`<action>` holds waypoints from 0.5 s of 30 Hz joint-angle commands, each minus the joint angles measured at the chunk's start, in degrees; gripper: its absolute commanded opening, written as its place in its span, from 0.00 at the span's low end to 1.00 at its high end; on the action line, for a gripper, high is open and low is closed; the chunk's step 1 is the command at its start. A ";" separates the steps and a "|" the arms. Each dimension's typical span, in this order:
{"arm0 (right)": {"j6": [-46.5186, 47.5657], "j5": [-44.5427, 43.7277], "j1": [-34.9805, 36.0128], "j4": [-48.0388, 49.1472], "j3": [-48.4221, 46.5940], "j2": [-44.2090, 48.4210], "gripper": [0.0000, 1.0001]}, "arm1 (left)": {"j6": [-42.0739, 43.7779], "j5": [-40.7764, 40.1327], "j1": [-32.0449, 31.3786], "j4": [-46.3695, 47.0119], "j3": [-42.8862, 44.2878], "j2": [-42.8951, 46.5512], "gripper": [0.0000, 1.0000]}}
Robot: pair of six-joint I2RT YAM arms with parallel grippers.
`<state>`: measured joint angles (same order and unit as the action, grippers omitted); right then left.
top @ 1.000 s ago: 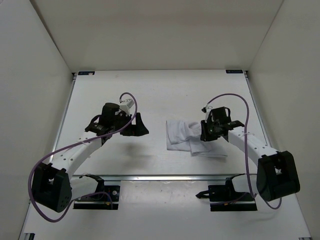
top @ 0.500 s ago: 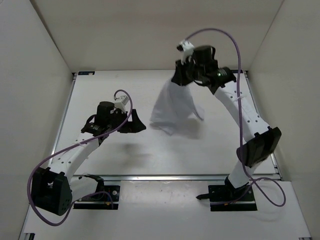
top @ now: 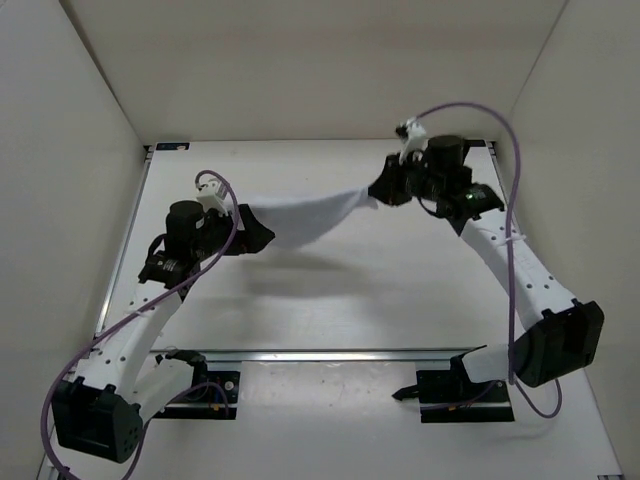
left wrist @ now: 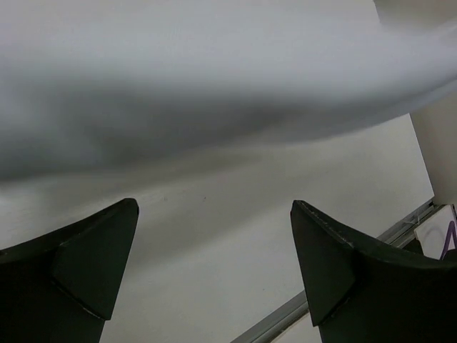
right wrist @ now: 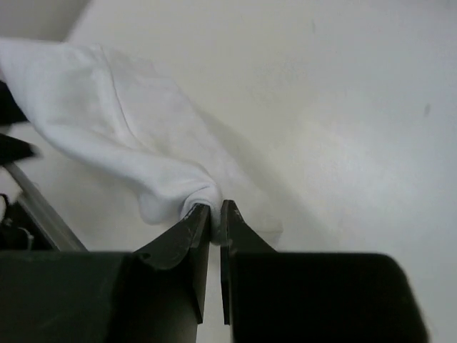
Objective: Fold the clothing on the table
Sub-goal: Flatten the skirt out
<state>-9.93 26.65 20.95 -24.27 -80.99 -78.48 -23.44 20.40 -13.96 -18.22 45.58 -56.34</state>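
Note:
The clothing [top: 305, 218], a thin white fabric piece, hangs in the air as a stretched band above the table [top: 400, 290]. My right gripper [top: 383, 190] is shut on its right end, at the back right. In the right wrist view a bunched fold of the clothing [right wrist: 107, 121] is pinched between the tips of the right gripper [right wrist: 216, 207]. My left gripper [top: 256, 236] is open at the band's left end. In the left wrist view the clothing [left wrist: 214, 93] crosses blurred beyond the tips of the left gripper [left wrist: 214, 236], with only table between the fingers [left wrist: 93, 264].
A metal rail [top: 350, 354] runs along the table's near edge, also seen in the left wrist view as the rail [left wrist: 285, 318]. White walls close in the table at the back and both sides. Both arm bases sit in front of the rail.
The right gripper closed on the clothing, lifted it off the table and swung it up and back; the fabric now stretches left to the left gripper, which has shifted left and stayed open.

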 commanded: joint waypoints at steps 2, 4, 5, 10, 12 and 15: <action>0.09 -3.01 0.49 0.54 19.62 1.30 0.00 | -0.81 -1.59 -0.02 -1.55 -1.54 4.57 0.99; -0.96 -3.54 1.11 2.11 27.78 2.27 0.00 | -1.17 -1.86 -0.46 -2.00 -3.04 5.01 0.98; -1.49 -3.19 0.50 2.91 29.21 2.36 0.00 | -1.52 -2.21 -1.33 -2.26 -3.57 5.18 0.99; -1.93 -1.08 -1.70 1.42 34.76 3.42 0.00 | -1.26 -3.00 -4.15 -4.89 -5.94 2.30 0.99; -2.02 -1.16 -2.31 0.89 37.21 4.91 0.00 | -0.99 -3.44 -5.55 -5.42 -7.43 0.80 0.99; -2.63 -0.29 -3.11 -1.65 40.11 6.67 0.00 | -0.38 -3.88 -6.61 -4.99 -9.63 -1.93 0.98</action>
<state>-11.88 24.99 18.61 -26.06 -43.07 -74.43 -24.43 17.58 -19.55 -21.85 37.91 -57.10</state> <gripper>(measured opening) 0.055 0.987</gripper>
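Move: The right hand holds the white skirt by one corner in the air; the skirt's middle trails about 13 cm to its left, 3 cm nearer and 8 cm lower. The open left gripper is some 21 cm left, 6 cm back and 12 cm below the right hand. The metal rail is roughly 28 cm straight back and 26 cm below the right hand. From the left hand the skirt's middle is about 9 cm to the right, 4 cm ahead and slightly above. With the skirt's corner still pinched, the right hand whips steeply down about 24 cm and some 11 cm back towards the rail, drifting a little right as its fingers tip down by about 35 degrees, then all but stops low over the table. The left hand, empty and open, lifts slightly and then sinks to some 7 cm below its start while drawing about 4 cm back, beside the skirt's left end. ##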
